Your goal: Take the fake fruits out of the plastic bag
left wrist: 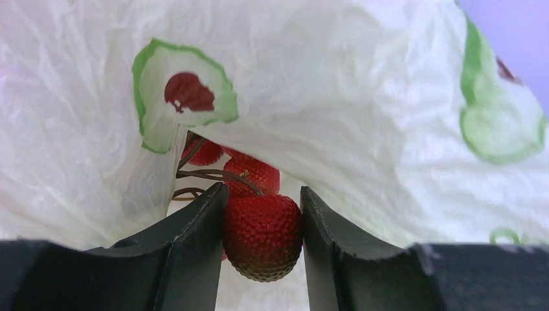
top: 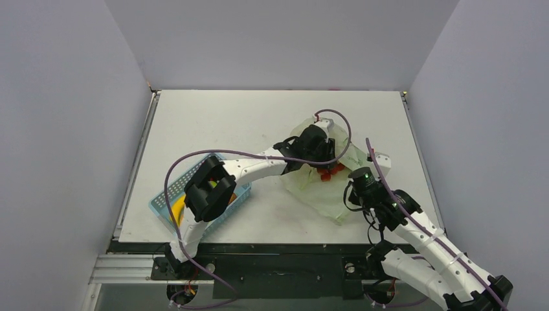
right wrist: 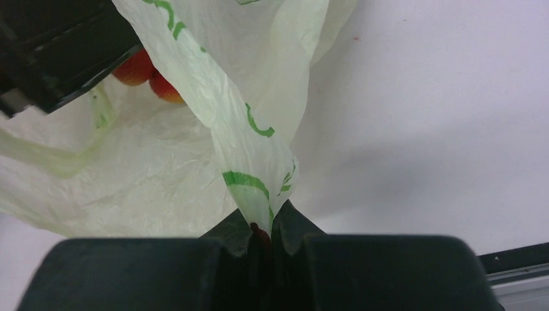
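My left gripper (left wrist: 262, 190) reaches into the mouth of the plastic bag (left wrist: 362, 97) and is shut on one bumpy red berry of the berry cluster (left wrist: 262, 236). More berries and brown stems lie just behind it. From above, the left gripper (top: 318, 161) sits over the pale green bag (top: 317, 194), with the red berries (top: 331, 172) showing beside it. My right gripper (right wrist: 266, 217) is shut on a pinched fold of the bag's edge (right wrist: 256, 155), holding it up. No other fake fruits show in the bag.
A blue lattice basket (top: 162, 197) holding a yellow fruit (top: 176, 211) stands at the near left, partly under the left arm. The left arm's black wrist (right wrist: 58, 45) fills the right wrist view's top left corner. The table's front edge (top: 259, 241) runs close by.
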### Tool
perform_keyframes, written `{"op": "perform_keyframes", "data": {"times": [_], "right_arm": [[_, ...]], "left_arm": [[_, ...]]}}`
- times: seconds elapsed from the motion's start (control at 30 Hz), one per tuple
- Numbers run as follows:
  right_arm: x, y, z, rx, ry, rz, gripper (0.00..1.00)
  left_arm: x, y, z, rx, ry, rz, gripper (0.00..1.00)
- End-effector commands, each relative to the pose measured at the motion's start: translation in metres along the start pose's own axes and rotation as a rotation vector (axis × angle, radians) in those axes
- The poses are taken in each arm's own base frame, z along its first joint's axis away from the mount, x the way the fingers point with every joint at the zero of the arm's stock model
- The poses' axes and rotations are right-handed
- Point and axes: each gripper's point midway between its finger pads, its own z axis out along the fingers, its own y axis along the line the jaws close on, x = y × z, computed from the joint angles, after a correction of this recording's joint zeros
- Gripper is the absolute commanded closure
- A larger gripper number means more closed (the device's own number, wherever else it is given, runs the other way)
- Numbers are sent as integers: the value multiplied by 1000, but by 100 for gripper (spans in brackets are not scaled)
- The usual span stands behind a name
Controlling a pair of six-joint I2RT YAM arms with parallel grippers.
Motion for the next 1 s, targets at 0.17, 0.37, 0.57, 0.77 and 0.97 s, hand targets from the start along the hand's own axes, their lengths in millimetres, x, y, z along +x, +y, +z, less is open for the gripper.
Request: {"op": "perform_keyframes", "data": {"times": [0.17,0.37,0.57,0.77,0.97], "right_arm": [[-33,-13,3,85,-126,60,100],[-31,-15,8,89,-112,52,100],[-27,-12,11,76,-98,49,100],[-28,-9,10,64,-97,46,100],[-34,-8,6,52,-114,54,100]], "left_arm": [[-32,-51,-80,224,53,-51,100],[-33,-67,-114,301,68,-62,100],[-48,-93,-146,409,50,-77,100],[-59,-114,-173,511,37,-81,100],[-48,-118,-183,563,92,-95,100]]}}
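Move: One fruit of the lychee bunch is already in my left fingers, and the rest hangs about 5 cm below and 2 cm back, inside the bag. The basket's middle lies about 43 cm to the left, 13 cm back and 6 cm lower. The pinched bag edge, in my right fingers, is roughly 7 cm right and 11 cm back of my left hand, 2 cm higher. From my right hand the basket is some 50 cm left, 2 cm back and 8 cm below. I draw the lychee bunch up out of the bag with my left hand, rising about 15 cm while pulling back 9 or 10 cm and drifting slightly left. My grip stays closed on the one fruit as the wrist turns some 25 degrees, partly clockwise. My right hand keeps pinching the bag edge and shifts about 2 cm forward and 2 cm right. ##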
